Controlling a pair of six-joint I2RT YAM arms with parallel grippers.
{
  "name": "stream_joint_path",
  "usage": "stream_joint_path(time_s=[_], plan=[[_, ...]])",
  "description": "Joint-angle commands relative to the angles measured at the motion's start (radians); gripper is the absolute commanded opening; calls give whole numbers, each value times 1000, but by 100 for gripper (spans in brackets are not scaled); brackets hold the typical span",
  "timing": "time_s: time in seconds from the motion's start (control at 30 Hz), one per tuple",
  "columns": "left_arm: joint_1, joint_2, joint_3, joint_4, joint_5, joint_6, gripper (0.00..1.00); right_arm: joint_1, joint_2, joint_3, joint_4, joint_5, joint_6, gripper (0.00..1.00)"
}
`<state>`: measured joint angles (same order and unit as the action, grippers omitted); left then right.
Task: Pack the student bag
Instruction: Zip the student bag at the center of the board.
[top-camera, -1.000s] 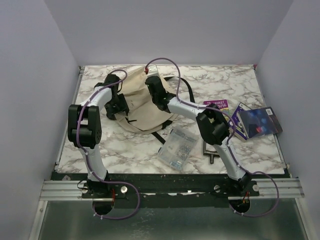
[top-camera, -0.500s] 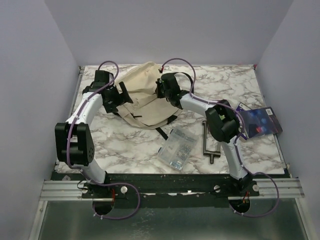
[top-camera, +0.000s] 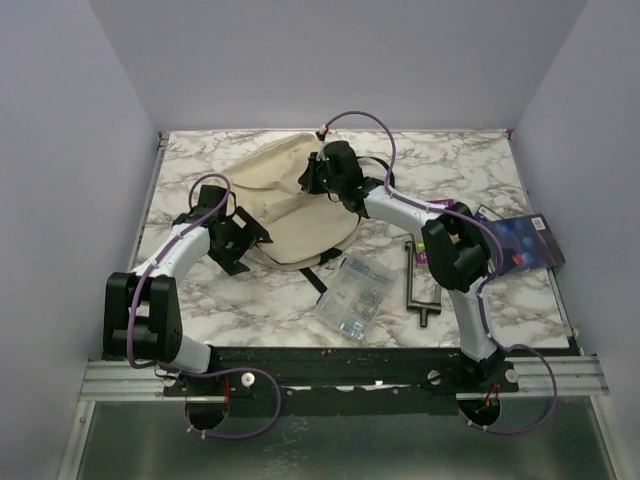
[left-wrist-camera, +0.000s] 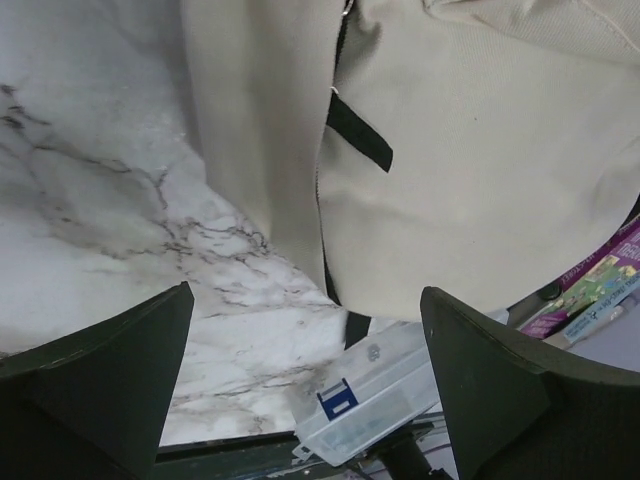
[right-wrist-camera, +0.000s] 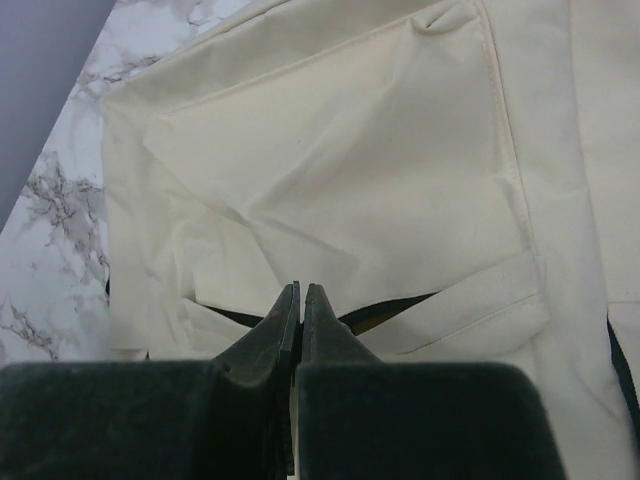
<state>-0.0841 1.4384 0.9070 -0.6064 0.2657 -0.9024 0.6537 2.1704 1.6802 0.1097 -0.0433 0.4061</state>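
Note:
The student bag, cream fabric with black straps, lies at the back middle of the marble table. My right gripper is over the middle of the bag. In the right wrist view this gripper is shut, its tips pinching the fabric at a dark slit in the student bag. My left gripper sits low by the bag's near left side. It stands wide open and empty, facing the hanging side of the student bag.
A clear plastic box with small parts lies near the front middle, also seen as the box between the left fingers' view. A black T-shaped tool lies right of it. A dark blue book sits at the right edge.
The left gripper opened wide and drew back toward the front, off the bag. The right gripper moved slightly toward the front, and the bag's upper part rose and spread with it.

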Motion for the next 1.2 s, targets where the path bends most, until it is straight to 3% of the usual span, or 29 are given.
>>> stream_joint_path(time_s=[0.0,0.07,0.17,0.3,0.37,0.5,0.6,0.73,0.8,0.97,1.17], plan=[[-57,74,27,80,12,-125,97,13,-69,-19,7,-27,22,0],[-62,101,35,78,-9,-122,89,20,-82,-26,6,-22,19,0],[-61,114,36,83,-45,-105,68,29,-97,-34,3,-14,11,0],[-26,94,25,106,-68,-49,29,31,-118,-54,-2,13,-4,0],[-4,65,9,108,-79,-33,3,31,-117,-53,-16,36,-21,0],[19,-36,-52,110,-151,-22,0,34,-115,-45,-60,221,-100,0],[35,-134,-118,102,-211,-46,0,34,-104,-49,-88,489,-216,0],[69,-220,-181,97,-257,-65,0,28,-50,-103,4,864,-447,0],[75,-239,-199,90,-258,-70,0,14,-21,-144,78,902,-519,0],[75,-289,-211,87,-286,-59,0,-3,-1,-141,31,824,-466,0],[75,-342,-175,136,-195,52,0,-2,-83,-165,-9,443,-350,0]])
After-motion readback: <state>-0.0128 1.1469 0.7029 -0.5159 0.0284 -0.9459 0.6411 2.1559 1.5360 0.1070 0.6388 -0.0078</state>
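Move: The student bag's right edge is about 13 cm to the right of the right hand, level ahead and some 9 cm lower; the black strap loop lies about 20 cm right, 3 cm ahead, 11 cm below. The shut right fingers are over the pocket slit. From the left hand, the bag's black zip tab is about 4 cm straight ahead and 4 cm below, the bag's middle about 12 cm ahead and 12 cm right, and the clear box about 26 cm right and 10 cm back. Draw the right hand back 2 cm, then sweep it about 15 cm right across the bag towards its right edge, sinking some 5 cm and swinging clockwise until the fingers point forward; keep them shut and drag the bag along. Meanwhile dip the left gripper slightly and shut it empty, then carry it about 8 cm left, away from the bag. ##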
